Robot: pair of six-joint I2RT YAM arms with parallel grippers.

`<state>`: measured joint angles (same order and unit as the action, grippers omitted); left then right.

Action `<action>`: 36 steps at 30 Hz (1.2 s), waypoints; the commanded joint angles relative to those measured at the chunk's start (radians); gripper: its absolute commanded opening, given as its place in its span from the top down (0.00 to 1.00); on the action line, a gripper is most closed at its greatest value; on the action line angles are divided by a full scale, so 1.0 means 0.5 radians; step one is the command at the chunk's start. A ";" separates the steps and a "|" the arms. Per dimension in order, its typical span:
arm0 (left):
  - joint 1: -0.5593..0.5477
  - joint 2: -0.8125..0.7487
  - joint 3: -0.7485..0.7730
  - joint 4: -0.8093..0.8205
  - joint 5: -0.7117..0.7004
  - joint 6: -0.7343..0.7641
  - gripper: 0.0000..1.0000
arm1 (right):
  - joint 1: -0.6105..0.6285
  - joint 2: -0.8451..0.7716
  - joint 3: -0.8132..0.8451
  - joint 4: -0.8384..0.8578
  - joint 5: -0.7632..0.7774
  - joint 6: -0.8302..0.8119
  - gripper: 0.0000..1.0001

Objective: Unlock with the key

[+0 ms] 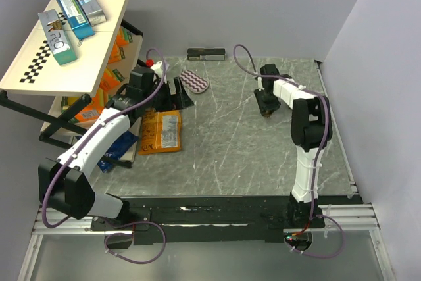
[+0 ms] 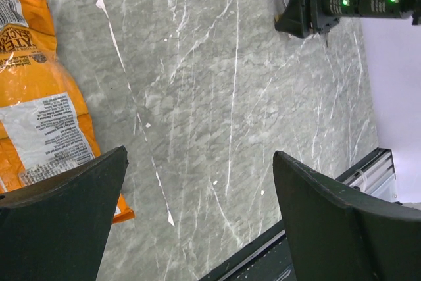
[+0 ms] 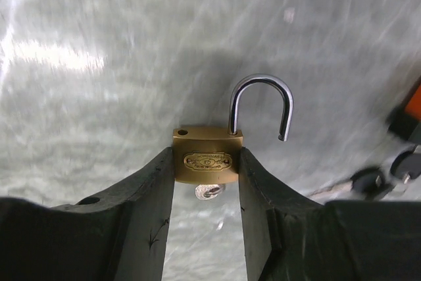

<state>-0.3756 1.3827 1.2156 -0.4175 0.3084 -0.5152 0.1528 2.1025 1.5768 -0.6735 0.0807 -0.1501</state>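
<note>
In the right wrist view a small brass padlock [image 3: 207,156] stands upright just above the grey marble table [image 3: 99,97]. My right gripper [image 3: 206,154] is shut on the sides of its body. Its silver shackle [image 3: 260,106] is up, with the free end out of the body. A small silver round part [image 3: 209,191] shows under the body. The key [image 3: 368,181] is in the padlock; other keys lie on the table to the right in a small dark cluster, apart from my fingers. From above, the right gripper [image 1: 266,106] points down at the table's back right. My left gripper [image 2: 199,154] hangs open and empty over bare table.
An orange snack bag [image 1: 161,131] and a blue packet [image 1: 118,149] lie by the left arm. A tilted shelf [image 1: 39,64] carrying boxes stands at the left. A striped pad [image 1: 195,81] and a dark bar [image 1: 207,54] lie at the back. An orange-red object [image 3: 412,104] shows at the right edge.
</note>
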 commanded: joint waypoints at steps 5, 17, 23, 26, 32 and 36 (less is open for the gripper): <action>0.015 -0.035 0.026 0.114 -0.015 -0.056 0.04 | -0.097 0.151 0.325 -0.166 -0.042 -0.126 0.71; 0.015 -0.112 -0.072 0.197 -0.126 -0.123 0.04 | -0.118 0.041 0.264 -0.074 -0.143 -0.080 0.27; 0.018 -0.142 -0.078 0.255 -0.193 -0.151 0.04 | -0.118 -0.161 0.230 -0.009 -0.149 -0.004 0.21; 0.015 -0.176 -0.087 0.286 -0.227 -0.157 0.04 | -0.118 -0.348 0.154 0.052 -0.216 0.073 0.21; 0.015 -0.326 -0.127 0.381 -0.325 -0.142 0.04 | -0.115 -0.863 -0.137 0.208 -0.361 0.251 0.21; 0.015 -0.473 -0.191 0.488 -0.469 -0.102 0.04 | -0.115 -1.253 -0.477 0.438 -0.511 0.361 0.21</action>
<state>-0.3714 1.2335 1.1385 -0.2649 0.1562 -0.5835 0.0952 1.6562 1.4540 -0.5793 -0.0902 -0.0441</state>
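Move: The right fingers already hold the open brass padlock just above or on the table; its resting spot is about 2 cm ahead and 2 cm right. The orange padlock lies roughly 5 cm ahead and 12 cm right of the hand, the keys about 1 cm back and 13 cm right. From the raised left hand, that spot is some 8 cm ahead, 37 cm right and 20 cm below. Right hand moves the brass padlock 3 cm forward-right, lets go and rises 15 cm; left hand rises too. ##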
